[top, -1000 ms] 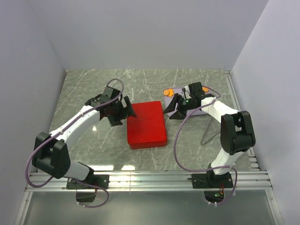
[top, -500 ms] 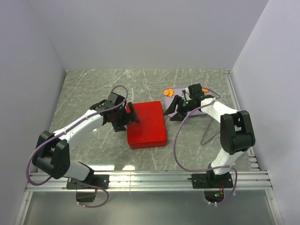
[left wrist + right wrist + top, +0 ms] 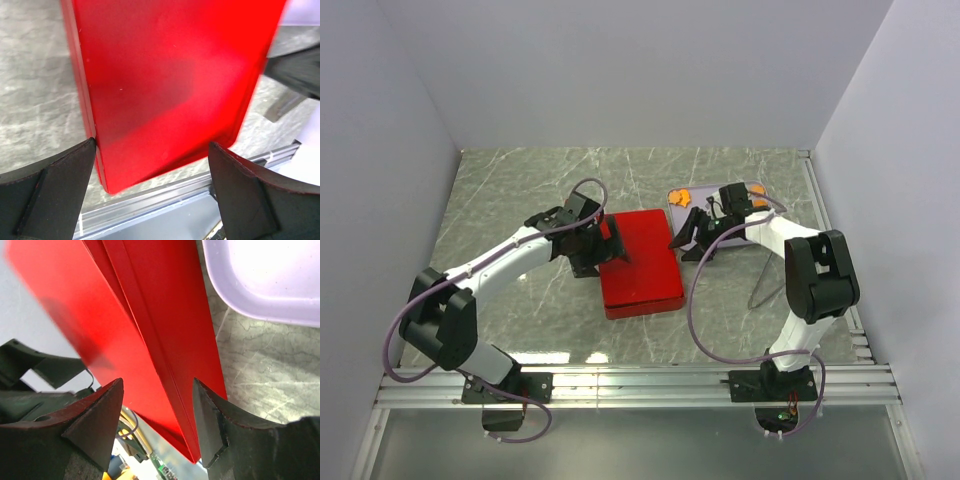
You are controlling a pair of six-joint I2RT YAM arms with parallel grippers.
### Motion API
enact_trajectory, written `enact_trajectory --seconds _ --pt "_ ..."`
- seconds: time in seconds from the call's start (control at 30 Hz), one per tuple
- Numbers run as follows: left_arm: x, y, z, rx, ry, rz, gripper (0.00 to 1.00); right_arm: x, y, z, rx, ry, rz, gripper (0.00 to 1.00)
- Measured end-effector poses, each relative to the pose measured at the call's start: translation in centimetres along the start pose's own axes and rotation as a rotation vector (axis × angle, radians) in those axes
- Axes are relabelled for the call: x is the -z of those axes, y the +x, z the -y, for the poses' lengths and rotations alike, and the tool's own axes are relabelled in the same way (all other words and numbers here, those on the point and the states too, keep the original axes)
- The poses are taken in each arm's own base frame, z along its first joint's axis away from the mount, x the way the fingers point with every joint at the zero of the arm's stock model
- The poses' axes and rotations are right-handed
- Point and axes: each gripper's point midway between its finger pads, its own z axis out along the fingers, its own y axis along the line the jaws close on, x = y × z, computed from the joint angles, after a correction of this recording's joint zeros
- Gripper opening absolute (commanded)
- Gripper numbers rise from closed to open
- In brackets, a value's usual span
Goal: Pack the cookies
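Note:
Orange cookies [image 3: 682,197] lie on a lilac tray [image 3: 740,228] at the back right, some hidden by my right arm. A red box [image 3: 640,262] with its lid on lies mid-table. My left gripper [image 3: 610,243] stands wide open at the box's left edge. In the left wrist view the red box [image 3: 165,85] fills the frame, and its near corner sits between the fingers [image 3: 55,185]. My right gripper [image 3: 685,235] is open astride the box's upper right edge. The red box's rim [image 3: 165,365] runs between its fingers [image 3: 212,425], next to the tray [image 3: 260,280].
A thin bent wire [image 3: 765,285] lies on the marble tabletop right of the box. An aluminium rail [image 3: 640,385] runs along the near edge by the arm bases. White walls close in the left, back and right sides.
My left gripper has moved right, up against the red box. The box has slid and turned a little toward the right. The right gripper has shifted only slightly, staying at the box's corner.

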Motion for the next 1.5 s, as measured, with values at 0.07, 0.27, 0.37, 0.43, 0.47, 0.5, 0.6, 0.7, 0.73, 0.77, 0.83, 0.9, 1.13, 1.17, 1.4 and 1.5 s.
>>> enact_trajectory --seconds 0.07,0.27,0.37,0.43,0.47,0.5,0.6,0.7,0.73,0.77,0.83,0.9,1.13,1.17,1.4,1.5 --pt "0.2 -0.3 0.8 -0.007 0.016 0.006 0.99 -0.4 0.3 0.2 -0.004 -0.003 -0.006 0.64" --pt "-0.2 0.5 1.2 -0.021 0.004 -0.023 0.99 -1.9 1.2 1.6 -0.041 -0.004 -0.022 0.64" --pt "-0.5 0.9 0.9 -0.022 -0.009 -0.038 0.99 -2.1 1.0 1.6 -0.047 -0.008 -0.017 0.64" --pt "-0.7 1.0 0.8 -0.020 -0.017 -0.045 0.99 -2.2 0.9 1.5 -0.048 -0.012 -0.013 0.64" --pt "-0.7 1.0 0.7 -0.019 -0.020 -0.046 0.99 -2.2 0.9 1.5 -0.047 -0.013 -0.013 0.64" --pt "-0.8 1.0 0.6 -0.019 -0.022 -0.046 1.00 -2.2 0.9 1.5 -0.047 -0.014 -0.013 0.64" --pt "-0.9 1.1 0.4 -0.017 -0.026 -0.045 0.99 -2.2 1.0 1.4 -0.046 -0.017 -0.016 0.64" --pt "-1.0 0.8 -0.1 -0.005 -0.013 -0.029 0.99 -2.1 1.2 1.1 -0.043 -0.031 -0.029 0.64" --pt "-1.0 0.6 -0.3 0.001 -0.003 -0.020 0.99 -2.1 1.3 1.0 -0.042 -0.033 -0.032 0.64" --pt "-1.0 0.5 -0.5 0.008 0.009 -0.012 1.00 -2.2 1.4 0.9 -0.040 -0.037 -0.036 0.64" --pt "-0.8 0.0 -0.7 0.021 0.042 0.005 0.99 -2.1 1.5 0.8 -0.039 -0.044 -0.044 0.64" --pt "-0.7 -0.6 -0.4 0.026 0.083 0.028 0.99 -2.1 1.6 0.6 -0.040 -0.049 -0.049 0.64" --pt "-0.6 -1.1 0.4 0.023 0.172 0.046 0.90 -2.1 1.4 0.8 -0.040 -0.044 -0.041 0.64" --pt "-0.8 -1.1 0.3 0.026 0.179 0.044 0.87 -2.1 1.4 0.8 -0.040 -0.044 -0.041 0.64" --pt "-0.7 -0.8 1.5 0.053 0.327 0.013 0.69 -2.1 1.5 0.7 -0.041 -0.048 -0.043 0.64" --pt "-0.2 -0.9 2.1 0.067 0.398 0.008 0.56 -2.1 1.5 0.5 -0.040 -0.054 -0.047 0.64"
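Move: The lid's middle lies about 8 cm to the right of the left hand and 1 cm ahead, roughly 1 cm lower; the cookie box is under it, its middle some 5 cm below the hand. From the right hand, the lid's middle is about 8 cm to the left, 3 cm back and 1 cm below. The lilac tray is some 8 cm ahead of that hand and 7 cm to its right, with the orange cookies 10 cm straight ahead, both about 6 cm lower. The left hand edges about 1 cm right and sinks a little at the lid's left edge, then goes forward some 2 cm and rolls its left side up by about 20 degrees while the wide-open fingers close by a third around that edge and the hand rises about 2 cm, one finger seeming to hook under the rim. Early on the right hand drops about 2.5 cm with a small shift left and back, down along the right side of lid and box, then stays there with its fingers still part open, one over the lid and one outside the wall. ##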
